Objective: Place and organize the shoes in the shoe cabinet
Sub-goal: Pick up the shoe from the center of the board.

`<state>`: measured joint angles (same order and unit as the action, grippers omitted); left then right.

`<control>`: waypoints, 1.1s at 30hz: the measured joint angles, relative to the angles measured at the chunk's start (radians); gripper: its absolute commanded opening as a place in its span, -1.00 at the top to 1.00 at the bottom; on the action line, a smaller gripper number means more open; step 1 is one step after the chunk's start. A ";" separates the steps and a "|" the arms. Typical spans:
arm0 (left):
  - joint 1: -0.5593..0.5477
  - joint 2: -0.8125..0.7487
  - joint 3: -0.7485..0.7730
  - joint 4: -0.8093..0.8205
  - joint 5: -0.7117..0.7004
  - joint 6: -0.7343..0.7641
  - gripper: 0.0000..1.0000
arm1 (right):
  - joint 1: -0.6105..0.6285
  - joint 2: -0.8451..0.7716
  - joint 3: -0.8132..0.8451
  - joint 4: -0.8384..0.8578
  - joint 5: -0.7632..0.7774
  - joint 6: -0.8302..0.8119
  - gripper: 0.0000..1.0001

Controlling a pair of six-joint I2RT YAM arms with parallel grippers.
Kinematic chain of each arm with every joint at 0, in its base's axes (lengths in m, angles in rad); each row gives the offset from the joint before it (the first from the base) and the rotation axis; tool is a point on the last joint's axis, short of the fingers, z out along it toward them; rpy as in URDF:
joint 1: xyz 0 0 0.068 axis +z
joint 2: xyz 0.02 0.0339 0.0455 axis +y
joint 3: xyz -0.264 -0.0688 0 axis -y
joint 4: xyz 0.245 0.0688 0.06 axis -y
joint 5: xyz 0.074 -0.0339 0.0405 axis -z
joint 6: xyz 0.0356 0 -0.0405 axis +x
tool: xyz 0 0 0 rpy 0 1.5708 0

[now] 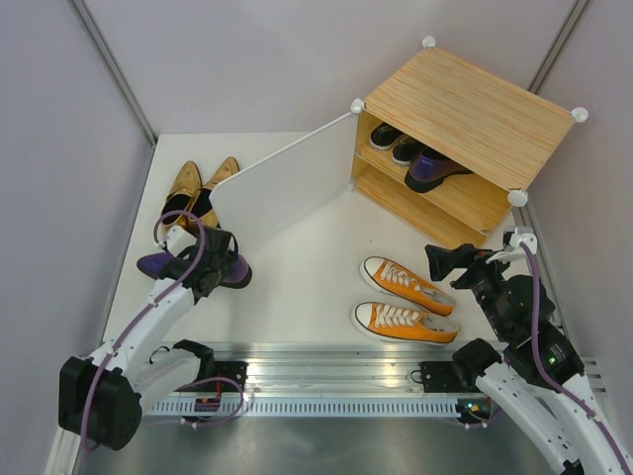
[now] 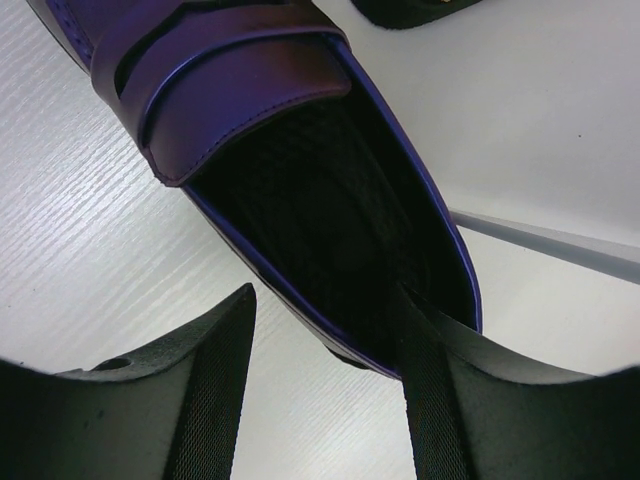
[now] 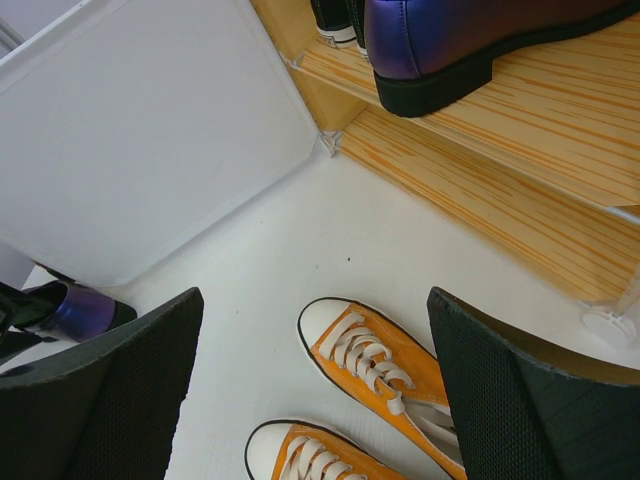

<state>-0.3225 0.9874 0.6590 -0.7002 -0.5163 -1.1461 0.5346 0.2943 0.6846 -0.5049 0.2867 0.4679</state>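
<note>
One glossy dark purple loafer (image 1: 158,264) (image 2: 240,90) lies on the white table at the left. My left gripper (image 1: 213,262) (image 2: 325,300) is open and straddles the side wall of its heel: one finger inside the shoe, the other outside with a gap. The second loafer (image 1: 435,168) (image 3: 450,40) and the black sneakers (image 1: 396,143) sit on the shoe cabinet's (image 1: 475,109) inner shelf. Both orange sneakers (image 1: 407,285) (image 3: 380,360) lie in front of the cabinet. Above their heels my right gripper (image 1: 450,259) (image 3: 315,300) hangs wide open, holding nothing. The gold pumps (image 1: 198,188) lie at the back left.
The cabinet's white door (image 1: 282,193) (image 3: 150,130) stands swung open, running diagonally across the table between the left shoes and the orange sneakers. A metal rail (image 1: 326,376) runs along the near edge. Grey walls close in the table at the back and sides.
</note>
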 measured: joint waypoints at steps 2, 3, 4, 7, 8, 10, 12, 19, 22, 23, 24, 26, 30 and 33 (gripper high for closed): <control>0.003 0.004 -0.003 0.014 0.004 0.000 -0.22 | 0.000 0.000 0.000 0.000 0.000 0.000 -0.92; 0.004 0.004 -0.008 0.023 0.005 0.000 -0.23 | 0.000 0.000 0.000 0.000 0.000 0.000 -0.92; 0.006 0.004 -0.012 0.028 0.007 -0.001 -0.22 | 0.000 0.000 -0.001 0.001 0.000 0.000 -0.93; 0.008 0.003 -0.041 0.059 0.026 -0.004 -0.21 | 0.000 0.000 -0.002 0.001 0.000 0.000 -0.92; 0.010 0.003 -0.053 0.076 0.031 -0.010 -0.15 | 0.000 0.000 -0.002 0.001 0.000 0.000 -0.92; 0.014 0.003 -0.074 0.108 0.043 -0.023 -0.04 | 0.000 0.000 -0.003 0.001 0.000 0.000 -0.92; 0.018 -0.003 -0.094 0.140 0.054 -0.042 0.06 | 0.000 0.000 -0.003 0.002 0.000 0.000 -0.92; 0.026 -0.060 -0.149 0.168 0.058 -0.084 0.54 | 0.000 -0.005 -0.004 0.004 0.000 0.000 -0.92; 0.028 -0.095 -0.170 0.154 0.058 -0.093 0.71 | 0.000 -0.011 -0.005 0.005 -0.002 0.000 -0.92; 0.029 -0.110 -0.179 0.150 0.058 -0.096 0.80 | 0.000 -0.013 -0.006 0.005 -0.002 0.000 -0.92; 0.029 -0.124 -0.188 0.147 0.058 -0.100 0.87 | 0.000 -0.014 -0.007 0.005 -0.002 0.000 -0.92; 0.030 -0.146 -0.201 0.132 0.056 -0.103 0.95 | 0.000 -0.016 -0.008 0.005 -0.003 0.000 -0.92; 0.031 -0.183 -0.217 0.116 0.056 -0.115 0.96 | 0.000 -0.019 -0.008 0.005 -0.003 0.000 -0.92; 0.031 -0.213 -0.225 0.090 0.065 -0.135 0.96 | 0.000 -0.019 -0.009 0.005 -0.003 0.000 -0.92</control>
<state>-0.2920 0.7742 0.4339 -0.6098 -0.4511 -1.2808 0.5350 0.2749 0.6758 -0.4999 0.2836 0.4679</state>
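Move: The purple shoe lies right under the left hand, its heel end nearest: its middle is about 8 cm to the left, 3 cm ahead and 4 cm below. The two gold shoes stand some 21 cm ahead, one 11 cm to the left and the other 4 cm. The white door's near end is about 10 cm ahead and 1 cm to the right. From the right hand the purple shoe is roughly 57 cm left, 7 cm ahead and 22 cm lower. The purple shoe's near side rim, behind the strap, is straddled by the left fingers as the hand sinks about 3 cm, at first easing slightly forward and right. The half-open fingers then close almost fully and pinch the rim, while the hand draws back some 3 cm towards the base and its left side dips about 10 degrees. ##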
